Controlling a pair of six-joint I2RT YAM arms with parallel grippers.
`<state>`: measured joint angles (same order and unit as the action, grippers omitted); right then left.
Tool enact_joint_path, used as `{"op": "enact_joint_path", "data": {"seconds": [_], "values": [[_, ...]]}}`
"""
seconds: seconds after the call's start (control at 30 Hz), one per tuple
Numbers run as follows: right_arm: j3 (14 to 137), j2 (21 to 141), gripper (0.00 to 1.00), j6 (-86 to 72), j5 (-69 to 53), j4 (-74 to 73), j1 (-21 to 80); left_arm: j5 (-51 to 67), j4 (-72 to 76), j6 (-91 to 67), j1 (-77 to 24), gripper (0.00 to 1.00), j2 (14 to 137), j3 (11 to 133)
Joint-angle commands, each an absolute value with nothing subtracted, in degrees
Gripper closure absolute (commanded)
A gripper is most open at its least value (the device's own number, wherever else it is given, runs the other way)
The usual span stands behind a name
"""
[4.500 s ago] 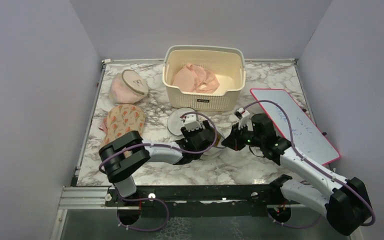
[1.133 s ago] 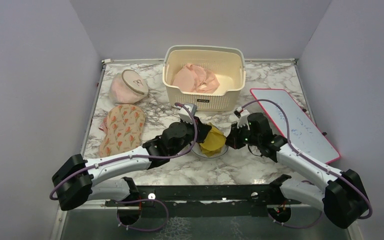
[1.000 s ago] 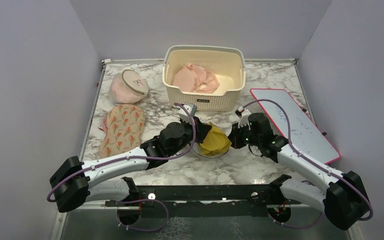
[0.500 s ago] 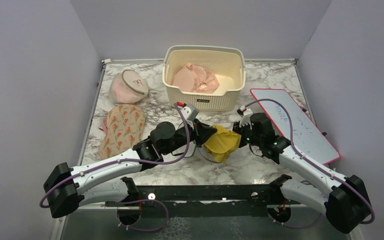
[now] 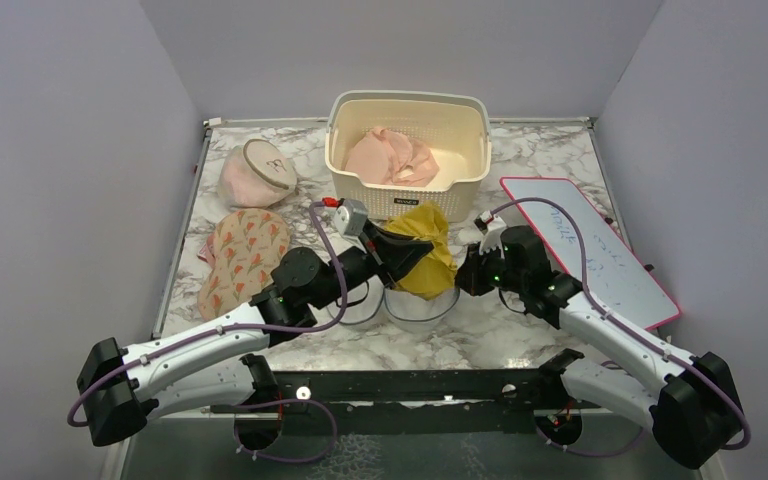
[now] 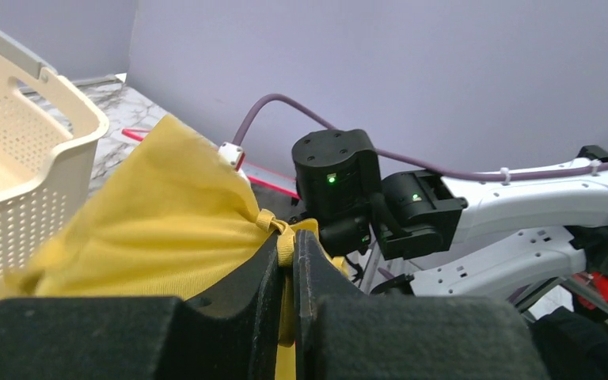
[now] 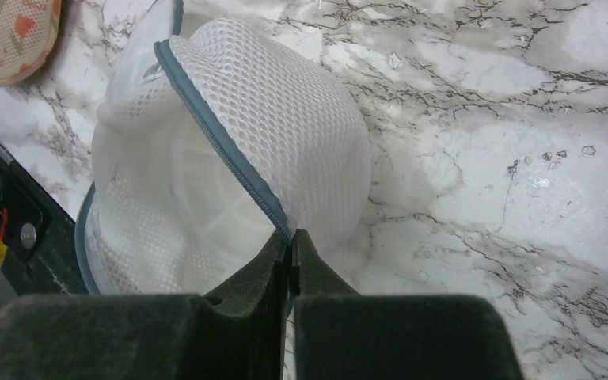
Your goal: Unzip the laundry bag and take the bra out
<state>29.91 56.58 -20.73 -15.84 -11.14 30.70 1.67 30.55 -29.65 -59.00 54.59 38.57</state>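
The laundry bag (image 5: pixel 412 310) lies unzipped on the marble in front of the arms, its white mesh and grey zip rim (image 7: pixel 206 131) folded open; no garment shows inside it. My right gripper (image 7: pixel 291 237) is shut on the zip rim at the bag's right side (image 5: pixel 460 281). The bra (image 5: pixel 432 258) is yellow and hangs in the air above and behind the bag, close to the basket's front wall. My left gripper (image 6: pixel 287 239) is shut on a thin yellow strap of the bra (image 6: pixel 150 229), with the cloth draped over the left finger.
A cream perforated basket (image 5: pixel 408 198) with pink cloth inside stands at the back centre. A pinkish round bag (image 5: pixel 256 173) and a floral padded cloth (image 5: pixel 245 255) lie on the left. A pink-framed whiteboard (image 5: pixel 588 245) lies to the right.
My left gripper has lifted the yellow bra up out of the laundry bag and back toward the basket. The right gripper stayed shut on the zip rim, almost still.
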Motion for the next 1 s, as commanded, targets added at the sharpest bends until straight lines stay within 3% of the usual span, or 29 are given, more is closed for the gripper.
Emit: {"op": "enact_joint_path", "data": {"seconds": [0.0,0.57,0.83,0.97], "values": [[30.16,55.62,0.99,-20.80,-15.83,-10.99,30.93,5.04,36.53,-32.59,-59.24,1.00,53.98,40.37],[30.39,56.76,0.99,-20.29,-17.06,-10.72,30.93,-10.87,30.58,-28.66,-59.16,1.00,53.29,39.83],[30.58,56.90,0.99,-20.15,-17.06,-10.72,30.94,-18.23,24.29,-20.93,-59.15,1.00,57.11,48.40],[30.15,55.83,0.99,-20.29,-17.30,-10.50,30.93,-28.94,23.42,-19.06,-58.87,1.00,60.34,52.63]]}}
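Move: The yellow bra hangs from the left fingertips, already out of the laundry bag; the basket it is headed for has its middle about 40 cm ahead of the left hand, 2 cm to the left and 25 cm lower. The pink bra lies in the basket, 40 cm ahead of the hand and 6 cm left. The emptied bag stands some 4 cm ahead and 30 cm below. From the right hand, the basket lies about 35 cm ahead and 8 cm left. The yellow bra, still pinched in the shut left fingers, is first lifted a centimetre or so, then carried about 6 cm forward towards the basket, drifting some 2 cm left and ending roughly 3 cm higher, while the wrist swings about 20 degrees counter-clockwise. The right hand stays put, keeping its pinch on the bag's zipper edge. ##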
